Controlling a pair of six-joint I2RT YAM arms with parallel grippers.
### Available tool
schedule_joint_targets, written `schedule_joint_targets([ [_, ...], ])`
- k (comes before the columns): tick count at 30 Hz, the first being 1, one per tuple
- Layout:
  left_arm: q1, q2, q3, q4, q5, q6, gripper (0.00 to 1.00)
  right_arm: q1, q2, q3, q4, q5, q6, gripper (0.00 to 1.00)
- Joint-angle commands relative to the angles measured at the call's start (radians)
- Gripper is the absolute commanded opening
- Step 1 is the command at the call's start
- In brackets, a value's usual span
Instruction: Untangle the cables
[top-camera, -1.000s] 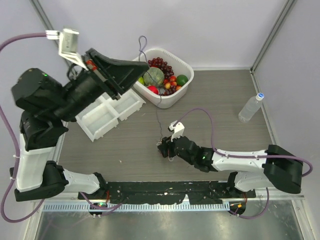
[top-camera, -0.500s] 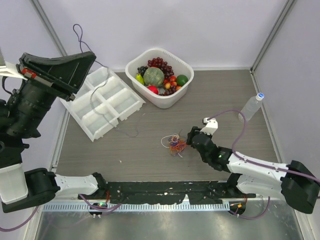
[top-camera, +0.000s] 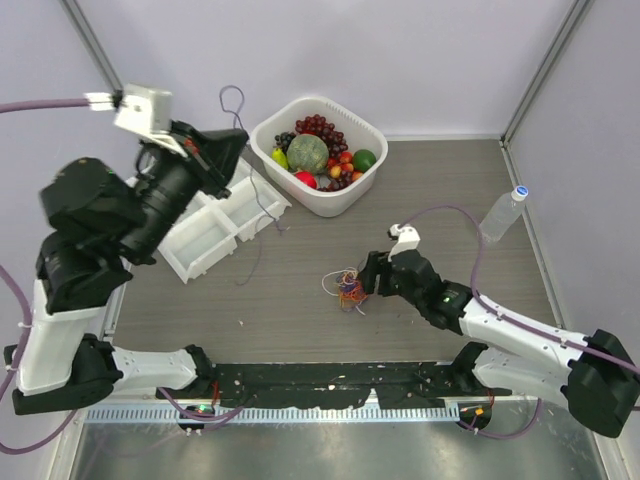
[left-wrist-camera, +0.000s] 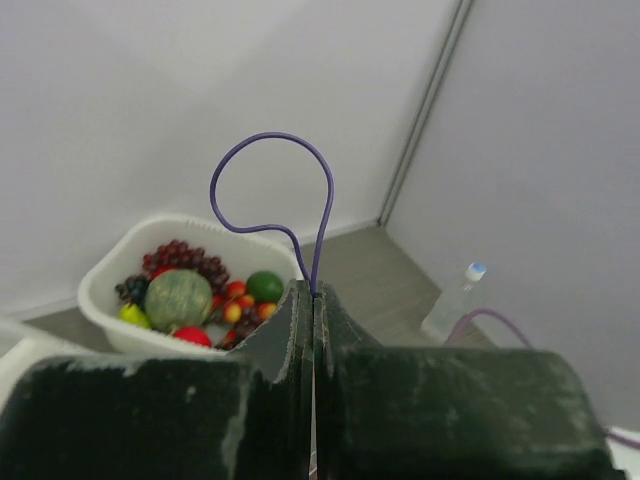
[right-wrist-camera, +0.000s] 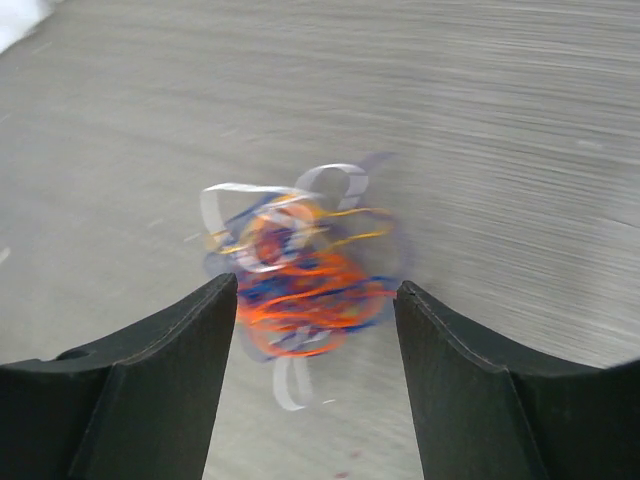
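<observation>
A tangle of thin cables (top-camera: 347, 288), orange, white, yellowish and dark, lies on the table in front of my right gripper (top-camera: 366, 276). The right wrist view shows this tangle (right-wrist-camera: 300, 285) blurred, between the open right gripper's (right-wrist-camera: 315, 290) fingers, which do not touch it. My left gripper (top-camera: 228, 142) is raised high at the back left and shut on one dark purple cable (left-wrist-camera: 331, 195). That cable loops above the left gripper (left-wrist-camera: 313, 293), and its free end trails down towards the table.
A white basket (top-camera: 372, 178) of fruit stands at the back centre, also seen as the basket (left-wrist-camera: 100, 295) in the left wrist view. A white compartment tray (top-camera: 205, 245) lies at the left. A water bottle (top-camera: 500, 214) stands at the right.
The left arm has swung from the far left back towards the basket, carrying the purple cable. The right gripper has let go of the tangle, drawn back to the right of it, and now opened wider.
</observation>
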Motion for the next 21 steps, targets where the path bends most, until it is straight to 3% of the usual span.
schedule_joint_targets([
  [1,-0.001,-0.028,-0.163,-0.024,-0.117,0.046,0.00,0.135,0.029,0.098,0.120,-0.214,-0.113,0.70],
  [7,-0.003,-0.091,-0.433,0.005,-0.247,0.047,0.00,0.196,0.140,0.094,0.338,-0.312,0.021,0.62],
  [10,0.000,-0.087,-0.515,-0.007,-0.298,0.043,0.00,0.196,0.228,0.042,0.457,-0.243,0.138,0.49],
  [13,0.009,-0.075,-0.594,-0.007,-0.301,0.011,0.00,0.192,0.323,-0.007,0.525,-0.176,0.226,0.47],
  [17,0.057,-0.039,-0.696,-0.002,-0.266,-0.063,0.00,0.060,0.386,-0.027,0.415,-0.148,0.293,0.44],
  [19,0.113,-0.003,-0.749,-0.002,-0.182,-0.123,0.00,-0.016,0.374,-0.027,0.316,-0.152,0.316,0.34],
  [21,0.190,0.043,-0.800,0.002,-0.040,-0.213,0.00,-0.052,0.320,-0.033,0.240,-0.152,0.295,0.34],
])
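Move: The freed purple cable already hangs pinched in the left hand; the open table it is taken to lies about 59 cm below that hand, 8 cm ahead and 4 cm to its right. From the same hand the tangle is 7 cm ahead and 15 cm right, the white tray 26 cm ahead and 17 cm left, the fruit basket 37 cm ahead and 8 cm right. From the right hand, the tangle is roughly 3 cm ahead, 5 cm left and 8 cm below. The purple cable is lowered still pinched in the shut left fingers, that hand sinking fast by some 27 cm while edging forward and tipping down towards the table left of the tangle. To the tangle, the right hand first swings left about 12 cm, rising and drawing back, then comes back right, forward and down close beside it, tipping down and half closing its fingers; whether they touch strands can't be made out. ##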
